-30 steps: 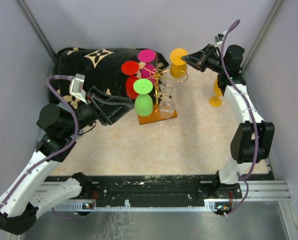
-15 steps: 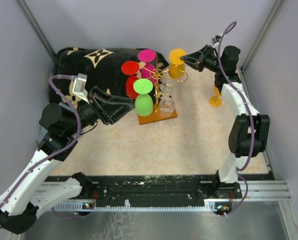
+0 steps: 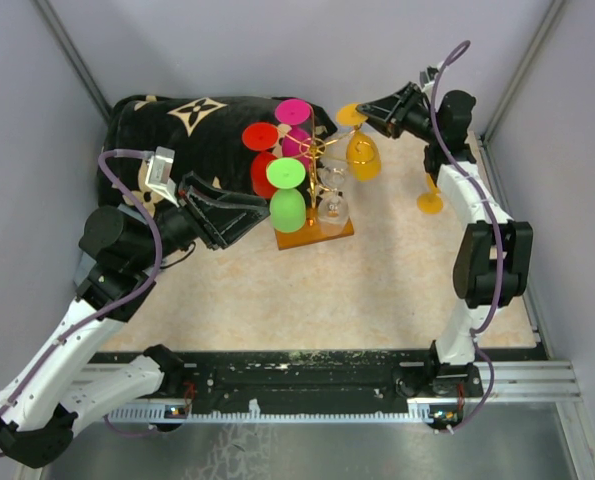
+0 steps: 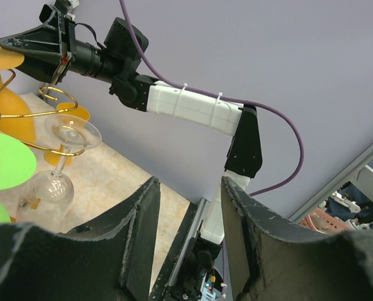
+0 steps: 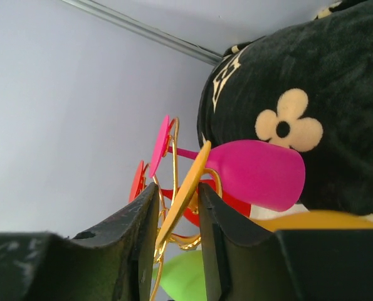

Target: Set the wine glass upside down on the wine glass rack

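The orange wine glass [image 3: 363,158] hangs upside down and tilted on a curled gold arm of the wine glass rack [image 3: 322,233]. Its round foot [image 3: 351,114] lies between the fingers of my right gripper [image 3: 364,108]. In the right wrist view the foot [image 5: 187,183] stands slanted in the gap of the right gripper [image 5: 178,186], which is open with space beside the foot. My left gripper [image 3: 262,212] hovers left of the rack, open with nothing in it [image 4: 189,185]. The left wrist view shows the orange glass [image 4: 9,119] at the left edge.
Green [image 3: 287,205], red [image 3: 260,135], magenta [image 3: 293,112] and clear [image 3: 333,205] glasses hang on the rack. Another orange glass [image 3: 430,195] stands upright by the right arm. A black patterned cushion [image 3: 177,120] lies behind the left gripper. Grey walls close in on three sides.
The right gripper's jaws have parted from the orange foot. The orange glass has tipped, its bowl swinging down and forward on the rack arm. The left arm barely moved.
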`<state>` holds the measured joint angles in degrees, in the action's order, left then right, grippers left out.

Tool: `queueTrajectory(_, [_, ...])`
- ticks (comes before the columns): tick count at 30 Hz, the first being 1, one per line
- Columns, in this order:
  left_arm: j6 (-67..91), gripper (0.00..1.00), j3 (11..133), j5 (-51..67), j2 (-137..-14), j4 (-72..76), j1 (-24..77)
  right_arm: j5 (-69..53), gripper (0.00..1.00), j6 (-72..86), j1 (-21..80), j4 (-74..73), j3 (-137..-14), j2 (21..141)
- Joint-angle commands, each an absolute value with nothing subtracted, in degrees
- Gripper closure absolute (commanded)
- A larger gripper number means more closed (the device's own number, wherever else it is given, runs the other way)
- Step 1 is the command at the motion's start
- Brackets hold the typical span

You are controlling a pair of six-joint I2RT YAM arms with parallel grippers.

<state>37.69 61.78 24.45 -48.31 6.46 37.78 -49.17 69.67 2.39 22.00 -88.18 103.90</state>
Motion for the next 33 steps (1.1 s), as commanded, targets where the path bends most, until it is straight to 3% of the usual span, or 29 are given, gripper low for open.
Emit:
queueTrajectory(1, [37.5,0.5,61.3,24.7,-47.6,7.6,37.6,-49.0,0.67,71.6,2.5,29.9,-88.3,102.9])
queueTrajectory(8, [37.3,0.5,61.3,24.7,-46.9,7.2,37.6,-48.8,0.53,71.4,1.9,31.1,-84.3,101.1])
queueTrajectory(33, [37.0,0.5,62.1,25.3,-46.7,6.8,37.6,-45.9,0.48,68.4,-0.3,31.6,-78.6,94.2])
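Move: The orange wine glass already hangs foot-up on the rack. The rim of its foot lies between the right hand's part-open fingertips; its middle is about 1 cm ahead, 1 cm left and 8 cm below. From the right hand, the pink glass is some 15 cm left, 1 cm ahead, 7 cm lower. The clear glass is 15 cm back, 7 cm left, 11 cm lower. From the left hand, the orange glass lies about 31 cm ahead, 20 cm right, 18 cm below. The foot of the orange glass comes free of the right fingers, already part open, as they spread further. The right hand dips about 3 cm beside the foot, then climbs some 2 cm while easing right and back, away from the glass, and ends about 2 cm from where it began. ##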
